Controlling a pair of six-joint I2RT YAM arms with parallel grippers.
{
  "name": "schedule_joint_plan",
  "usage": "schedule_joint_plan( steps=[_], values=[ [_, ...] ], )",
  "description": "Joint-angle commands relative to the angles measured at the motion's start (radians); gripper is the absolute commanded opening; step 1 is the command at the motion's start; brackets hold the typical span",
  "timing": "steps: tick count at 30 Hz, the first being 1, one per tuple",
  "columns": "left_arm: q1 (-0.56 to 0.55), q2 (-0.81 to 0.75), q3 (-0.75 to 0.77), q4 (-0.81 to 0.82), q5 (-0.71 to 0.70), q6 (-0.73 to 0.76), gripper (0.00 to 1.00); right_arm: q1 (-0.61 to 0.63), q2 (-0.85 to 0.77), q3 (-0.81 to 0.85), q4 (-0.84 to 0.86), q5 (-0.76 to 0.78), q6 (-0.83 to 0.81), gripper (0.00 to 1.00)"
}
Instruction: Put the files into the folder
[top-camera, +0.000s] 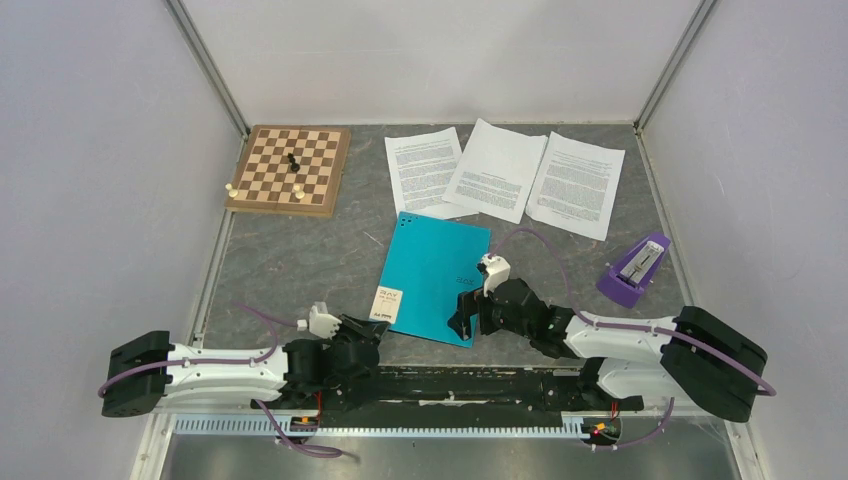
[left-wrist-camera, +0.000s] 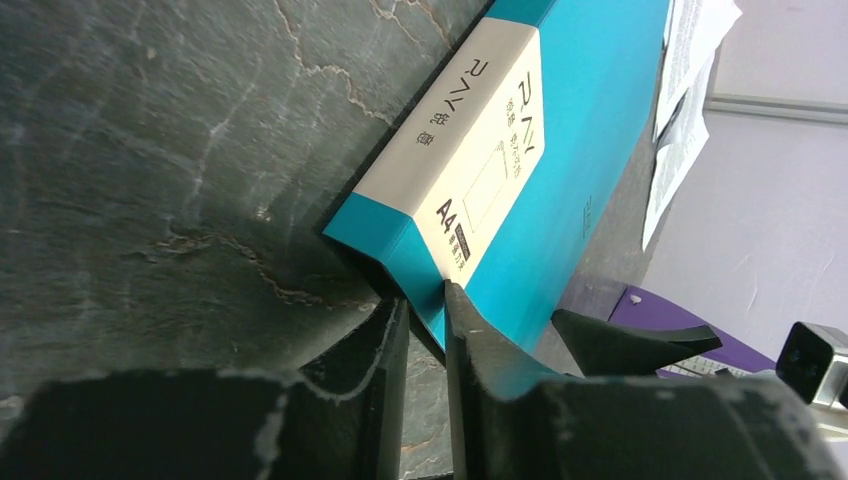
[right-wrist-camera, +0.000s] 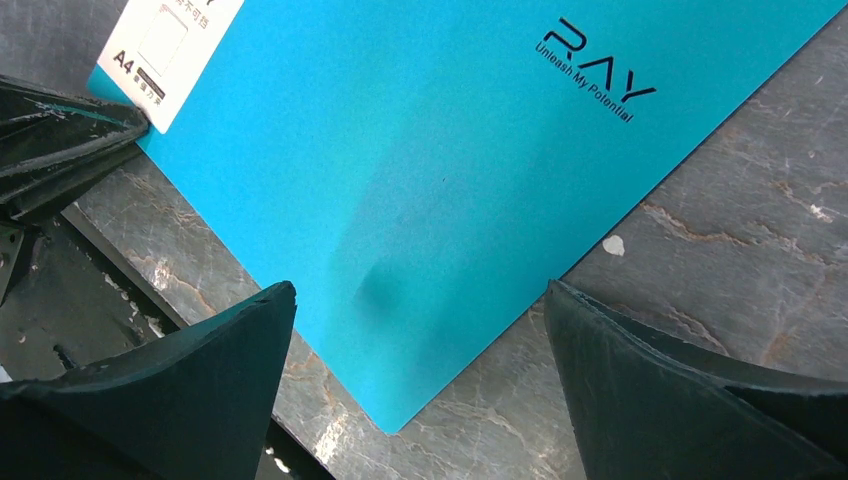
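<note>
The teal folder lies shut on the grey table, with its white label at the near left corner. Three printed files lie side by side behind it, slightly overlapping. My left gripper is low at the labelled corner. In the left wrist view its fingers stand close together with the folder corner wedged between the tips. My right gripper hovers over the near right corner of the folder, jaws wide open and holding nothing.
A wooden chessboard with a few pieces sits at the back left. A purple stapler-like device stands at the right. White walls close in the table on three sides. The arms' black base rail runs along the near edge.
</note>
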Motion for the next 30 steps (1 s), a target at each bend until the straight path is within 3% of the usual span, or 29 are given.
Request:
schedule_joint_plan(
  steps=[1,5,17,30],
  values=[
    [-0.005,-0.008,-0.012,0.049,-0.070,-0.215,0.21,0.004,-0.027,0.011,-0.121,0.006,0.003,0.98],
    [-0.005,-0.013,-0.010,0.050,-0.059,-0.228,0.03,0.003,-0.065,0.025,-0.162,0.035,0.015,0.98],
    [-0.005,-0.073,-0.043,0.063,0.004,-0.346,0.02,-0.013,-0.219,0.027,-0.224,0.116,0.126,0.99],
    [-0.005,-0.190,-0.069,0.084,-0.003,-0.399,0.02,-0.149,-0.310,-0.014,-0.207,-0.046,0.266,0.99]
  ],
)
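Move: At the left fingertips lies the near edge of the blue folder by its white label; the folder's middle is some 12 cm ahead, 12 cm to the right and about level. The label is roughly 5 cm straight ahead, and the left paper sheet about 38 cm ahead, 12 cm right. For the right hand, the folder's middle lies some 9 cm ahead, 7 cm left and 1 cm below; the middle sheet is about 37 cm ahead, 9 cm right. Pinching shut on the near edge of the folder beside the label, the left hand lifts it about 3.5 cm while drifting 2 cm right and rolling some 15 degrees, left side dipping. The right hand, fingers wide open, draws right and slightly back off the near right corner, then rises about 4.5 cm and edges forward, turning clockwise. ##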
